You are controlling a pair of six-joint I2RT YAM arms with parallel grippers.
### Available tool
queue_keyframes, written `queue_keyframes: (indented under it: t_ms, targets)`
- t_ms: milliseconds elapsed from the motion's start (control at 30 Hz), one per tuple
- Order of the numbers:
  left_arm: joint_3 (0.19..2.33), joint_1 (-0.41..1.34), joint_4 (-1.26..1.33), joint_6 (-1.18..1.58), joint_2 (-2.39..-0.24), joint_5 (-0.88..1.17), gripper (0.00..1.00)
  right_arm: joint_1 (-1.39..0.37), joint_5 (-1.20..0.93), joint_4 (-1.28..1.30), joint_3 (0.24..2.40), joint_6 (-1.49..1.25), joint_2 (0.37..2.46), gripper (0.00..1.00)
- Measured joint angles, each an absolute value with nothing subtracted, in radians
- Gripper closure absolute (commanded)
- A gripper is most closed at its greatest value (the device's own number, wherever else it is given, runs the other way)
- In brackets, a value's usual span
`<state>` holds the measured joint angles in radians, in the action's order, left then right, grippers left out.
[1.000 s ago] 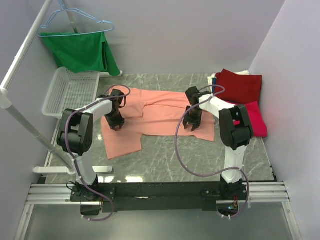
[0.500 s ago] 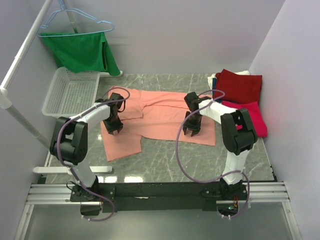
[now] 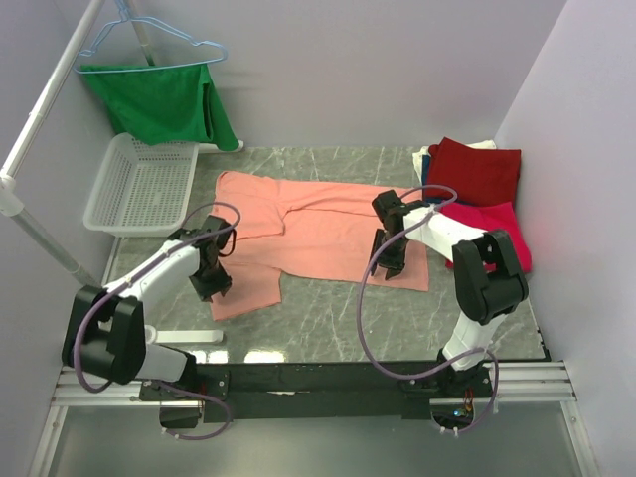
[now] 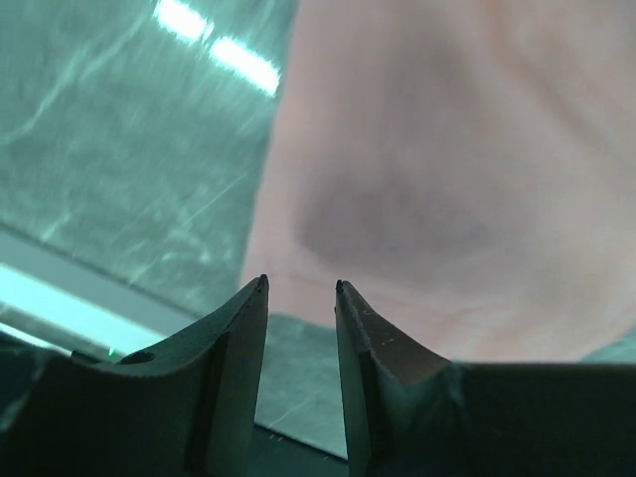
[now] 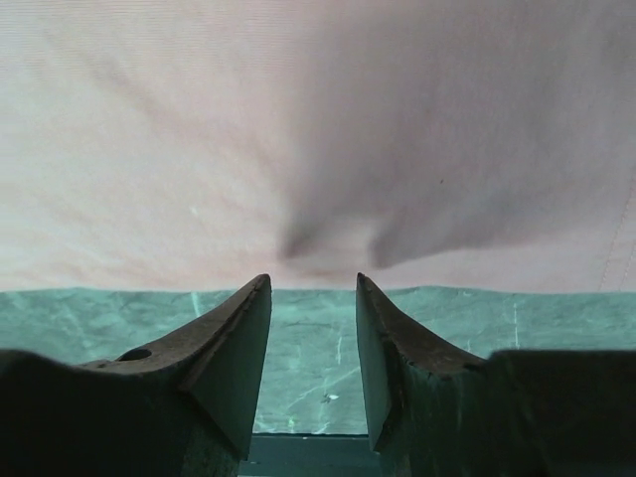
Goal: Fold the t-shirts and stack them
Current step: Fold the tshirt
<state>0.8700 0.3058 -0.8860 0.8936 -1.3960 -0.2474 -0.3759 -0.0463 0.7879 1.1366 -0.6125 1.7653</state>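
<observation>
The salmon-pink t-shirt (image 3: pixel 318 229) lies spread flat across the middle of the table. My left gripper (image 3: pixel 213 288) hovers at its near left hem. In the left wrist view the jaws (image 4: pixel 301 286) stand open with a narrow gap, nothing between them, and pink cloth (image 4: pixel 447 149) just ahead. My right gripper (image 3: pixel 390 268) sits at the near right hem. It is open (image 5: pixel 313 280) over bare marble, with the shirt's edge (image 5: pixel 298 129) just beyond the fingertips. The dark red t-shirt (image 3: pixel 479 169) lies folded at the back right, and the crimson-pink t-shirt (image 3: pixel 505 237) lies in front of it.
A white mesh basket (image 3: pixel 139 184) stands at the back left. Above it a green garment (image 3: pixel 164 104) hangs on a light-blue hanger (image 3: pixel 149 45). A white pole (image 3: pixel 40 238) slants along the left side. Bare marble table (image 3: pixel 328 318) runs between the shirt and the arm bases.
Both grippers have drawn back toward the near hem of the salmon-pink shirt, the left one farthest, down and to the left. The shirt's back left part is now uncovered.
</observation>
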Motion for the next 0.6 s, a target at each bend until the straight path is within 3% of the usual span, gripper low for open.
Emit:
queue_keyframes:
  t_ms: [267,600]
  targets:
    - [0.780,0.321,-0.926,0.975,-1.280,-0.215,0.61,-0.379,-0.053,0.773,1.099,-0.612,1.716,0.54]
    - [0.740,0.345,-0.922,1.030,-1.361,-0.208,0.61,-0.382,-0.058,0.771,1.074,-0.612,1.692,0.54]
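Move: The left hand hovers over the t-shirt's near left sleeve; the outer near corner of that sleeve lies about 7 cm back, 1 cm left and some 4 cm below. The sleeve's inner near corner is roughly 17 cm right and 2 cm back, the white stand foot about 16 cm left and 11 cm back. From the right hand, the t-shirt's near edge is about 3 cm back and 3 cm below, its right near corner some 10 cm right and 4 cm back. Towards the sleeve's outer near corner, the left hand draws back about 5 cm over the cloth, quickly at first and then slower, sinking some 2.5 cm in the second half while its fingertips tip about 5 degrees back towards the base. Meanwhile the right hand eases roughly 1 cm back towards the near edge. Both grippers stay part open, neither closing on cloth. ##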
